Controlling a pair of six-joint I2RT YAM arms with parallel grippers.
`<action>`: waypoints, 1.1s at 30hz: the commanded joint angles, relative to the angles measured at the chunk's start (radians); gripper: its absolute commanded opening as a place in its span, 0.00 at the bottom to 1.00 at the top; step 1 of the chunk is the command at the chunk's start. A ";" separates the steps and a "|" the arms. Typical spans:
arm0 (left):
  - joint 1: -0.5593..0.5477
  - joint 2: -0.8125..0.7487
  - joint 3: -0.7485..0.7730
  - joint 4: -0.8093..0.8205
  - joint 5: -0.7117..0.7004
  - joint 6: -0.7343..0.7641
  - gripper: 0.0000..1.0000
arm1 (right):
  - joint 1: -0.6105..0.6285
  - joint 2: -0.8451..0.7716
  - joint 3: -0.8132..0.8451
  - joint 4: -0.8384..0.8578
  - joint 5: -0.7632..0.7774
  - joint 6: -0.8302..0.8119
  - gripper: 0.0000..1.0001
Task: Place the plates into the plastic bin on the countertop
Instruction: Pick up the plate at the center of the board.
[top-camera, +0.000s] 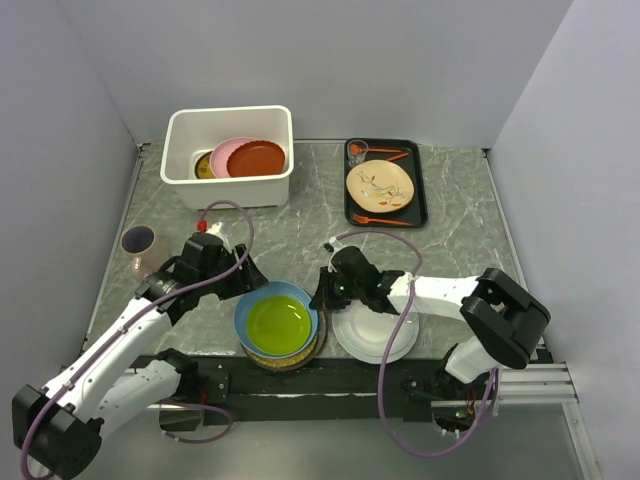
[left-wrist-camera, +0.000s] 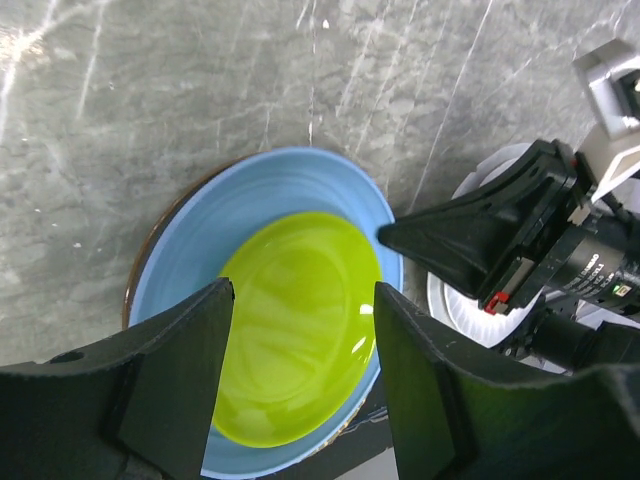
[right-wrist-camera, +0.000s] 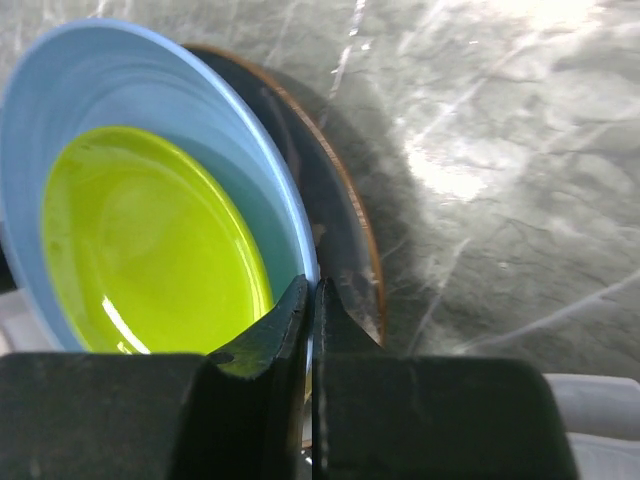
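Observation:
A blue plate (top-camera: 249, 303) with a lime green plate (top-camera: 279, 325) in it lies on a dark, brown-rimmed plate (top-camera: 292, 361) at the countertop's near edge. My right gripper (top-camera: 318, 297) is shut on the blue plate's right rim (right-wrist-camera: 300, 250), one finger inside and one outside. The dark plate (right-wrist-camera: 335, 210) shows just beneath. My left gripper (top-camera: 246, 276) hovers open over the stack's left side, with the lime plate (left-wrist-camera: 300, 260) visible between its fingers. A white plate (top-camera: 375, 338) lies under the right arm. The white plastic bin (top-camera: 228, 116) at the back left holds a pink plate (top-camera: 226, 152) and a red-brown plate (top-camera: 259, 158).
A black tray (top-camera: 419, 190) at the back right carries a peach flower plate (top-camera: 380, 183) and orange cutlery. A brown cup (top-camera: 138, 241) stands by the left wall. Grey walls close in the left, back and right sides.

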 joint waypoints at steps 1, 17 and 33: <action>-0.019 0.017 -0.006 0.040 0.028 0.019 0.63 | 0.002 -0.031 0.042 -0.028 0.096 0.010 0.00; -0.108 0.161 -0.008 0.043 -0.013 0.013 0.61 | 0.001 -0.166 0.010 -0.087 0.238 0.032 0.00; -0.178 0.260 -0.063 0.127 -0.055 -0.030 0.60 | -0.016 -0.190 -0.009 -0.117 0.257 0.022 0.00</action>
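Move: The blue plate, with the green plate lying in it, has its middle about 10 cm left of the right hand and 4 cm back; the right fingers already hold its right rim. From the left hand that middle is some 6 cm back, 4 cm right and 10 cm below, and the green plate's is 8 cm back and 4 cm right. The woven board underneath is centred 8 cm left and 8 cm back of the right hand, the white plates 14 cm right and 6 cm back. Keeping its shut fingers pinched on the blue plate's right rim, the right hand draws the plate rightward and forward off the board by about 4 cm, rises some 2 cm after a tiny dip and turns roughly 10 degrees clockwise. Meanwhile the left hand, fingers staying wide open, sinks about 6.5 cm, with a little travel to the right and back, towards the blue plate's left side and tips a bit steeper, ending close over the rim; whether it touches can't be seen. ##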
